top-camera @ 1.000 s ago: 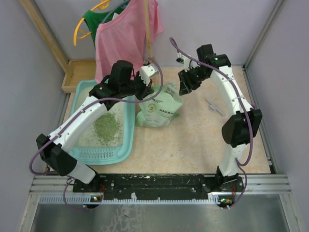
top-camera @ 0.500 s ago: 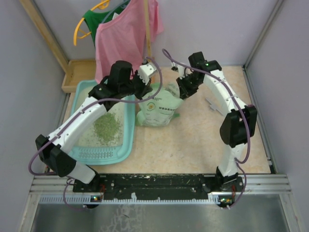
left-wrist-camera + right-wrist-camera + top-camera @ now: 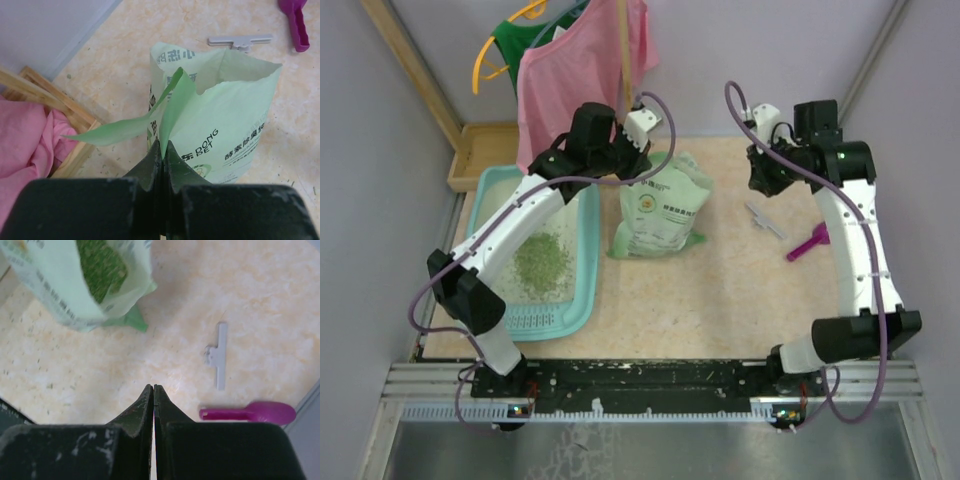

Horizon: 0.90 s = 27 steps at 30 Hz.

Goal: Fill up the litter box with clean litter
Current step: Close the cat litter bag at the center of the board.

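The light-teal litter box (image 3: 582, 300) lies at the left, with a heap of green clean litter (image 3: 540, 262) on its whitish base. Beside it stands the pale green printed bag (image 3: 660, 212), its mouth open. My left gripper (image 3: 642, 170) is shut on a flap of the bag's top edge (image 3: 172, 100), its tips (image 3: 162, 146) pinched on the foil. In the right wrist view green granules (image 3: 100, 262) show inside the bag (image 3: 60, 290). My right gripper (image 3: 758, 185) hangs to the right of the bag, shut on nothing (image 3: 153, 388).
A white clip (image 3: 763, 220) and a magenta scoop (image 3: 808, 243) lie on the beige floor at the right. A wooden tray (image 3: 475, 155) sits in the back left corner. Pink cloth (image 3: 580, 80) and a green garment hang behind the box.
My right gripper has shut and drawn away from the bag to the right, uncovering the scoop. My left gripper, still pinching the flap, has shifted right, and the bag stands more upright.
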Each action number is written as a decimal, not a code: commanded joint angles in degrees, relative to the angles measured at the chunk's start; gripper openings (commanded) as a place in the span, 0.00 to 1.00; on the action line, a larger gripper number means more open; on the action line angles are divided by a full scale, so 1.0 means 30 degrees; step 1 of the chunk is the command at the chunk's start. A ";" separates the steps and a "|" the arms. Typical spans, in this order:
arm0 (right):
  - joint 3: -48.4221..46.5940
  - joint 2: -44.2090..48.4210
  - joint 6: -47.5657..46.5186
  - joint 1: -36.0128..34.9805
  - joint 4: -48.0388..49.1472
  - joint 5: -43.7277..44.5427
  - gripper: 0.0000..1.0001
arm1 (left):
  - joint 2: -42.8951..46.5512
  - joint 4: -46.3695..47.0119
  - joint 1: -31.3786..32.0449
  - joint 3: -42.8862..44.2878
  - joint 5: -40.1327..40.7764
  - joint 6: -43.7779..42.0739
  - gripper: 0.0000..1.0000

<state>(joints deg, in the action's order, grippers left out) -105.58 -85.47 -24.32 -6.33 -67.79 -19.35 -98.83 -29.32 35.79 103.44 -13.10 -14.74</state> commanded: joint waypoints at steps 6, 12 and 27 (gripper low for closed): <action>0.5450 0.3205 -0.0076 -0.0218 0.1242 -0.0465 0.00 | -0.1270 0.3250 0.1157 0.5501 -0.1301 -0.0260 0.00; 0.5766 0.3351 0.0703 0.0195 0.2268 -0.1114 0.04 | -0.3655 0.3848 0.2569 0.9447 -0.1233 -0.0529 0.00; 0.1863 -0.1970 0.4030 0.3277 0.5245 -0.3664 0.49 | 0.2830 0.6317 0.2806 -0.1462 0.0289 -0.0552 0.00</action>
<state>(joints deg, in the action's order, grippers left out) -94.13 -87.66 -13.76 2.48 -55.31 -27.68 -98.56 -22.87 44.27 100.07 -14.13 -17.37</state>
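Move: The left gripper still pinches one top corner of the cat litter bag. The bag's free top corner lies about 14 cm to its right, 1 cm back and 6 cm lower. From the empty, shut right gripper that free corner is roughly 9 cm left, 4 cm ahead and 7 cm below. The grey clip lies some 6 cm ahead, 8 cm right and 22 cm below the right gripper, the purple scoop 20 cm right, level, equally low. Keep the left pinch and swing the bag about 9 cm right towards the right gripper, turning some 10 degrees clockwise, then ease back and slightly left. Dip the right gripper back and down about 6 cm, then open it halfway and push forward nearly 9 cm, drifting right, so its jaws come around the bag's free corner. ##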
